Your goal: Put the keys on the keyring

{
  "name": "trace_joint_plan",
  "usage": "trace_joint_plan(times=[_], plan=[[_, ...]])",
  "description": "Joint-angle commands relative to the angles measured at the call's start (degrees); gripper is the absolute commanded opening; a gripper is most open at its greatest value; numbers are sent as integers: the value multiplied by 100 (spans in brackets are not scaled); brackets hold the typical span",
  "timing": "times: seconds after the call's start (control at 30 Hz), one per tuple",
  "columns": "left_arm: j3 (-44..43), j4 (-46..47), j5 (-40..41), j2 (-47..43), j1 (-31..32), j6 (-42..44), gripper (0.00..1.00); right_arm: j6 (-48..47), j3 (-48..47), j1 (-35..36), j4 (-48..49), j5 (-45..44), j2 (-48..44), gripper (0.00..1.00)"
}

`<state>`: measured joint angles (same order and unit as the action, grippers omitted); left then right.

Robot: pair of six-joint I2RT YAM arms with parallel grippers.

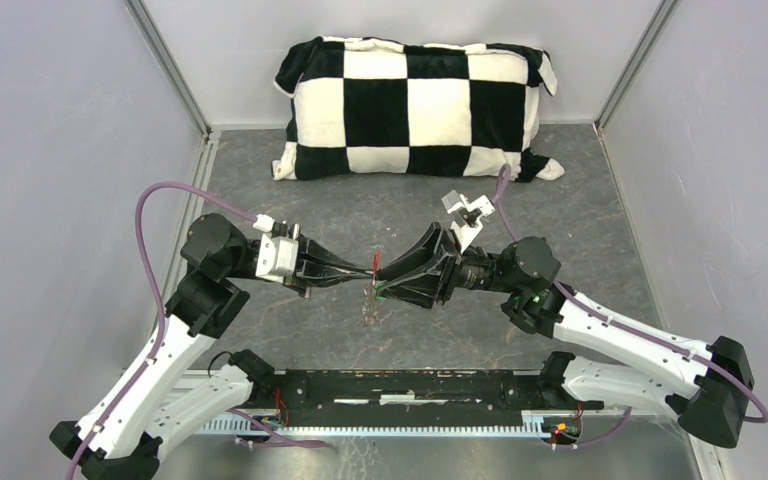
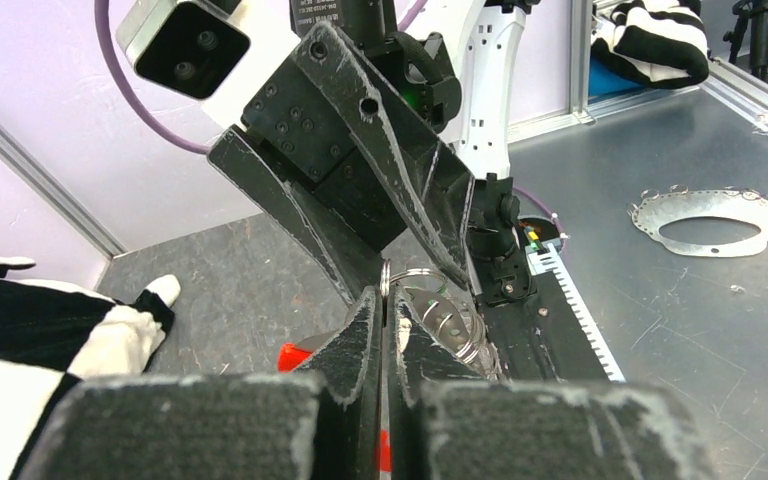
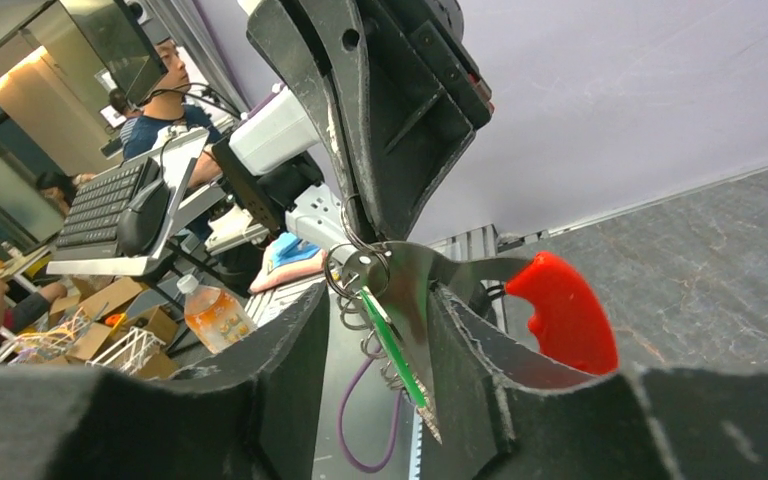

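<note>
Above the middle of the table my left gripper (image 1: 365, 268) and right gripper (image 1: 386, 276) meet tip to tip. In the left wrist view the left gripper (image 2: 388, 300) is shut on the thin silver keyring (image 2: 386, 276), and the red tag (image 2: 295, 355) sticks out to its left. In the right wrist view the keyring (image 3: 360, 262) hangs under the left fingers, with the red tag (image 3: 560, 310) to the right. The green-headed key (image 3: 395, 345) dangles from the ring beside a flat silvery metal piece (image 3: 415, 285). My right gripper (image 3: 380, 300) is open, its fingers on either side of the hanging key.
A black-and-white checkered pillow (image 1: 415, 105) lies at the back of the table. A flat metal ring plate (image 2: 710, 220) rests on the surface off to one side. A black rail (image 1: 410, 388) runs along the near edge between the arm bases. Grey walls enclose both sides.
</note>
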<state>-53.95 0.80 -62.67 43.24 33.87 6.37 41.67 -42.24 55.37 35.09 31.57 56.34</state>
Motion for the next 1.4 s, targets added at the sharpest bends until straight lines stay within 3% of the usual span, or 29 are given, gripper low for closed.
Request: trace_joint_plan(times=[0.0, 0.23, 0.47, 0.73, 0.83, 1.37], plan=[[-176, 199, -95, 2, 7, 94, 2, 143, -144, -15, 177, 356, 141, 45], [-203, 210, -86, 8, 7, 81, 2, 60, -353, -10, -46, 517, 340, 16], [-195, 72, -134, 17, 6, 225, 2, -213, -489, -18, -504, 413, 238, 3], [-369, -677, -499, 154, 6, 619, 2, -1900, -1909, -27, -3197, -192, 437, 0], [-427, -1064, -602, 208, 13, 902, 2, -2271, -2265, -23, -3788, -368, 458, 0], [-420, -1565, -642, 279, 9, 1375, 2, -2681, -2606, -40, -4221, -570, 355, 0]])
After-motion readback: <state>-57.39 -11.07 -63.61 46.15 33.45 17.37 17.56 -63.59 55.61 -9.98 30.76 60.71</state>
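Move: Between the right hand's open fingers hangs the green key tag, about 1 cm left of the hand point, 1 cm below it and level with it fore and aft. The small ring in the left fingertips is some 3 cm to the left, neither ahead nor back, at about hand height. The keyring plate's red handle lies roughly 5 cm ahead, 3 cm left and 3 cm lower. From the left hand, the tag is about 1 cm back, 2 cm right and 1 cm below. Sinking about 2 cm and edging 1 cm left, the right hand shuts its fingers on the green key tag; still pinching it, the hand then goes roughly 2 cm forward and slightly lower and back to the right, while its fingertips tip down some 20 degrees. Late on, the left hand, keeping its pinch on the small ring, sinks about 2 cm and eases 1 cm forward alongside. ##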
